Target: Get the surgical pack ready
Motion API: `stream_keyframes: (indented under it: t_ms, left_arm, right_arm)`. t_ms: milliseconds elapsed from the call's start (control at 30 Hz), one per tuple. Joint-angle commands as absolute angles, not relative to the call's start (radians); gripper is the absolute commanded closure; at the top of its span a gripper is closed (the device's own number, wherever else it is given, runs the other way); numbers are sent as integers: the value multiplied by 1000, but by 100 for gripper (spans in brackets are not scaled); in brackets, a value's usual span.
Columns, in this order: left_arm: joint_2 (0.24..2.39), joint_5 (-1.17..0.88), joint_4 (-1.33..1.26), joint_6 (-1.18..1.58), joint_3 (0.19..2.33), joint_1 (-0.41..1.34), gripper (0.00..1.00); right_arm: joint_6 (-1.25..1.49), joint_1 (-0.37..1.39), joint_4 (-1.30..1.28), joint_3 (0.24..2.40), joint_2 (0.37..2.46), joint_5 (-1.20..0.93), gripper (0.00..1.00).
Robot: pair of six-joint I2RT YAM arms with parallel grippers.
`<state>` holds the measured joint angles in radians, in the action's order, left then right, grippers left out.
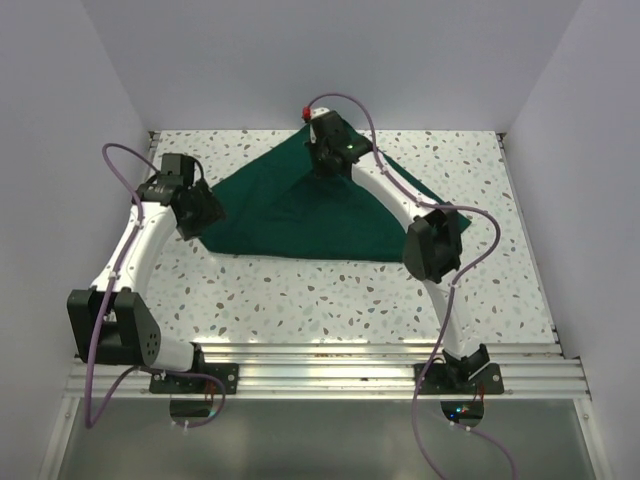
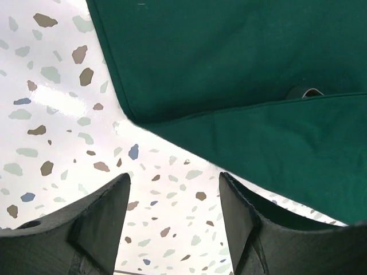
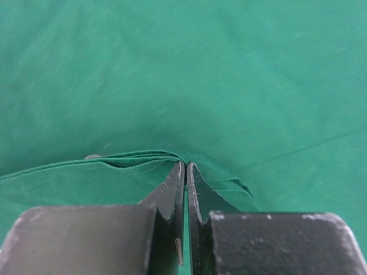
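The surgical pack shows as a dark green cloth (image 1: 300, 210) lying folded into a rough triangle on the speckled table (image 1: 300, 295). My right gripper (image 1: 328, 165) is at the cloth's far point, and in the right wrist view it (image 3: 186, 163) is shut on a raised fold of the cloth (image 3: 143, 74). Over the cloth's left corner hangs my left gripper (image 1: 203, 220), open. In the left wrist view it (image 2: 174, 175) has only bare table between its fingers, and the cloth (image 2: 229, 69) lies just beyond. A small grey rounded thing (image 2: 304, 91) peeks from under a fold; what it is I cannot tell.
White walls close in the table on the left, back and right. A ribbed metal rail (image 1: 330, 368) carrying both arm bases runs along the near edge. Purple cables (image 1: 115, 160) loop from each arm.
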<state>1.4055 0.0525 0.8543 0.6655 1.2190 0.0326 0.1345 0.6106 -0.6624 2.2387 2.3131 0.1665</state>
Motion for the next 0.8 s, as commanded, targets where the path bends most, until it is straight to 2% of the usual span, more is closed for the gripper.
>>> stream_keyframes:
  t_ms: [0, 300, 767]
  left_arm:
    - [1430, 75, 838, 687, 1279, 23, 32]
    - [1471, 86, 828, 703, 1308, 23, 32]
    - [1558, 69, 833, 719, 1381, 23, 32]
  right_arm:
    - [113, 563, -585, 2307, 2315, 186, 100]
    - [124, 515, -565, 2465, 2450, 118, 100]
    - [161, 476, -517, 2418, 2510, 37, 100]
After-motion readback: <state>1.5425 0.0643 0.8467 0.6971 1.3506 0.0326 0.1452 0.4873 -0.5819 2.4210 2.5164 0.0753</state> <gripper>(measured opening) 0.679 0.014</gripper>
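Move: The right hand already pinches the green drape's near corner. The drape's far corner, still flat, lies about 19 cm ahead of it, 3 cm to its right and 12 cm below. The covered metal tray sits some 10 cm back and straight below its line, the drape's front fold about 17 cm back, both at table level. From the left hand, the far corner is about 33 cm ahead and 35 cm right. Right hand draws the pinched corner forward 7 cm, finally sinking; the open left hand eases forward 4 cm. ##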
